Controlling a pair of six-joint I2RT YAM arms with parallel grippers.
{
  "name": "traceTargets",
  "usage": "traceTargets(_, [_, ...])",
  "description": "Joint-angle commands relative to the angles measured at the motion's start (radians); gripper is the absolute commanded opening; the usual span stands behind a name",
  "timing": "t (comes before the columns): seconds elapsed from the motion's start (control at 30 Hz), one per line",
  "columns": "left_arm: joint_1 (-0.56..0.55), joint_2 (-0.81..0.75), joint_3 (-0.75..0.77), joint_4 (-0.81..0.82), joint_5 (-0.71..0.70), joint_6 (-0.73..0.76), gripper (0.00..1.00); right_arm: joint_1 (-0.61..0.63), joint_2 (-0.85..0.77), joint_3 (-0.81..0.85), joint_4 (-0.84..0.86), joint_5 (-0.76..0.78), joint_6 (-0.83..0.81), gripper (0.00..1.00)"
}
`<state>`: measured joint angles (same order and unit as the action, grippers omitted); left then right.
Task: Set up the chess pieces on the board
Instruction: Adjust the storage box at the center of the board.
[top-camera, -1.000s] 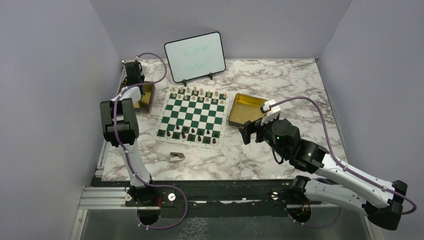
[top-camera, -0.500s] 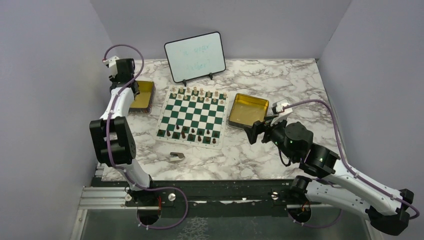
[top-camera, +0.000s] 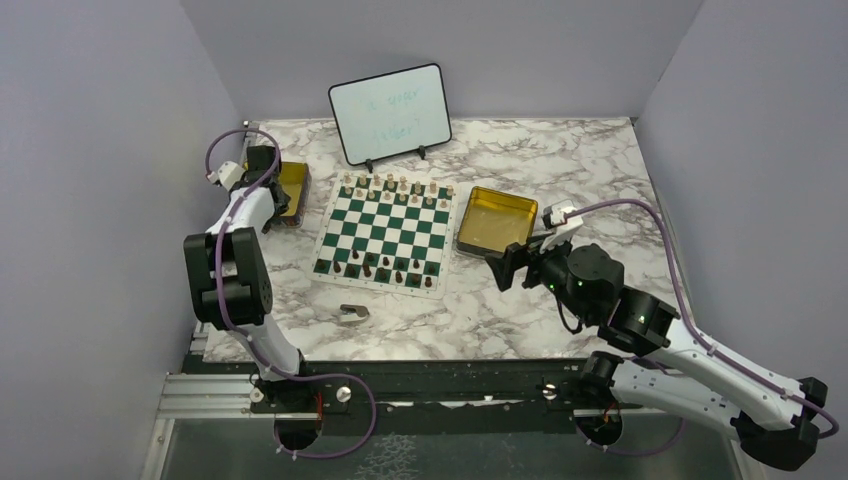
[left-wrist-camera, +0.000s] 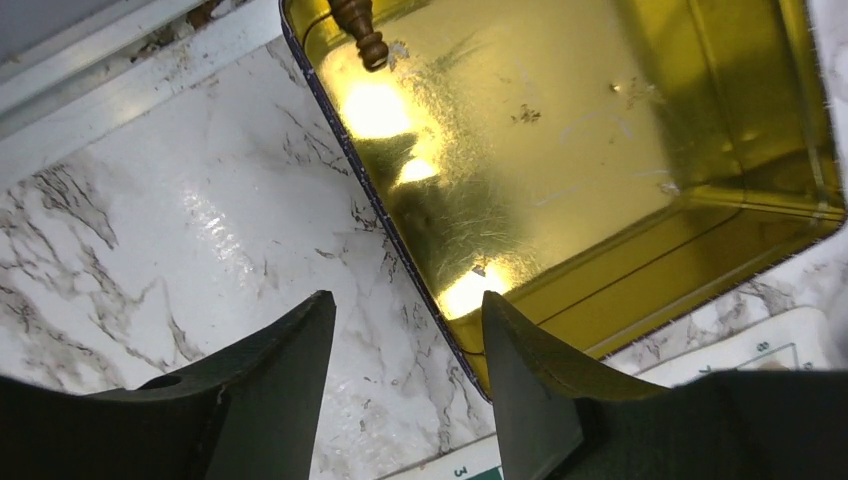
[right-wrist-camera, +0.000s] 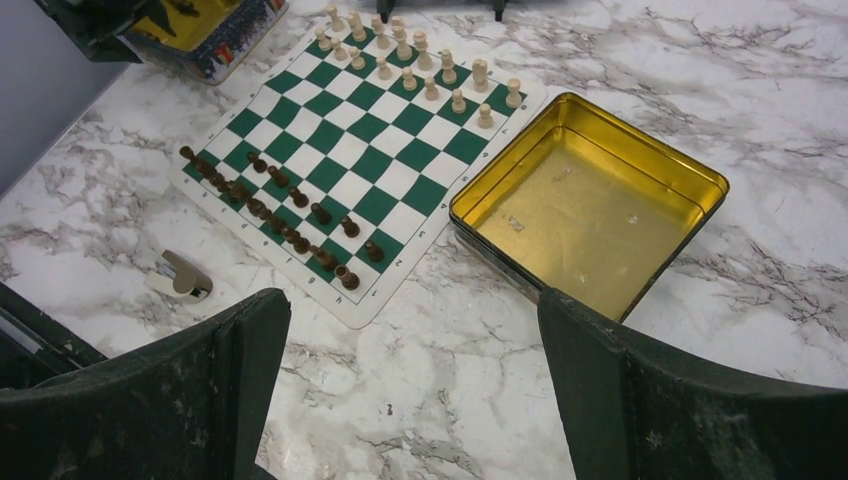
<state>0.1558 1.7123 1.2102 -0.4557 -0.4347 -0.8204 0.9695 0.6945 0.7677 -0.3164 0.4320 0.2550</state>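
Observation:
The board (top-camera: 385, 228) lies mid-table, green and white. Light chess pieces (top-camera: 392, 186) fill its far rows and dark chess pieces (right-wrist-camera: 270, 205) stand along its near rows. One more dark piece (left-wrist-camera: 362, 28) lies in the near left corner of the gold tin (left-wrist-camera: 560, 150) left of the board. My left gripper (left-wrist-camera: 408, 310) hovers over that tin's near rim, open, with nothing between its fingers. My right gripper (right-wrist-camera: 415, 300) is wide open and empty, over bare marble in front of the gold tin right of the board.
A second gold tin (top-camera: 495, 218), with nothing in it, sits right of the board. A white whiteboard (top-camera: 390, 112) stands behind the board. A small brownish-grey scrap (top-camera: 352, 313) lies in front of the board. Grey walls close in the table on both sides.
The left wrist lifted up and back from the left tin, then came down beside it again. The right arm drew back slightly to the right, then stayed still.

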Motion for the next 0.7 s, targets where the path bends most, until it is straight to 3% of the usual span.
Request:
traceTargets(0.0, [0.01,0.094,0.019,-0.009,-0.027,-0.082,0.58,0.003,0.013,0.048,-0.017,-0.004,0.029,1.0])
traceTargets(0.2, [0.012,0.161,0.053,0.025,-0.021,-0.081,0.57,0.003,0.019,0.048,-0.011,0.011,0.04,1.0])
traceTargets(0.33, [0.017,0.18,0.067,0.032,-0.031,-0.043,0.42,0.003,0.032,0.056,-0.008,0.009,0.035,1.0])
traceTargets(0.47, [0.017,0.167,0.09,0.03,-0.075,0.085,0.26,0.003,0.035,0.063,-0.026,0.01,0.033,1.0])
traceTargets(0.67, [0.026,0.12,0.089,0.083,-0.127,0.274,0.11,0.002,0.012,0.048,-0.018,0.017,0.032,1.0])
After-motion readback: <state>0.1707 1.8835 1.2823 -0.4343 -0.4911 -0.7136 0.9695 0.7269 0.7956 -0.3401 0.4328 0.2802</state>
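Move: The open left fingers hover over the near rim of the left storage box, by its right-hand corner; the box's middle lies about 8 cm ahead, 6 cm left and 6 cm below. A spare brown piece lies in the box roughly 4 cm ahead and 13 cm left of the hand; the chess board's middle is some 23 cm right and 3 cm back. From the idle right hand the box is about 26 cm ahead, 52 cm left and 24 cm below. The left hand sinks 6 cm, pinches the box's near rim, then eases up and left about 2 cm. ##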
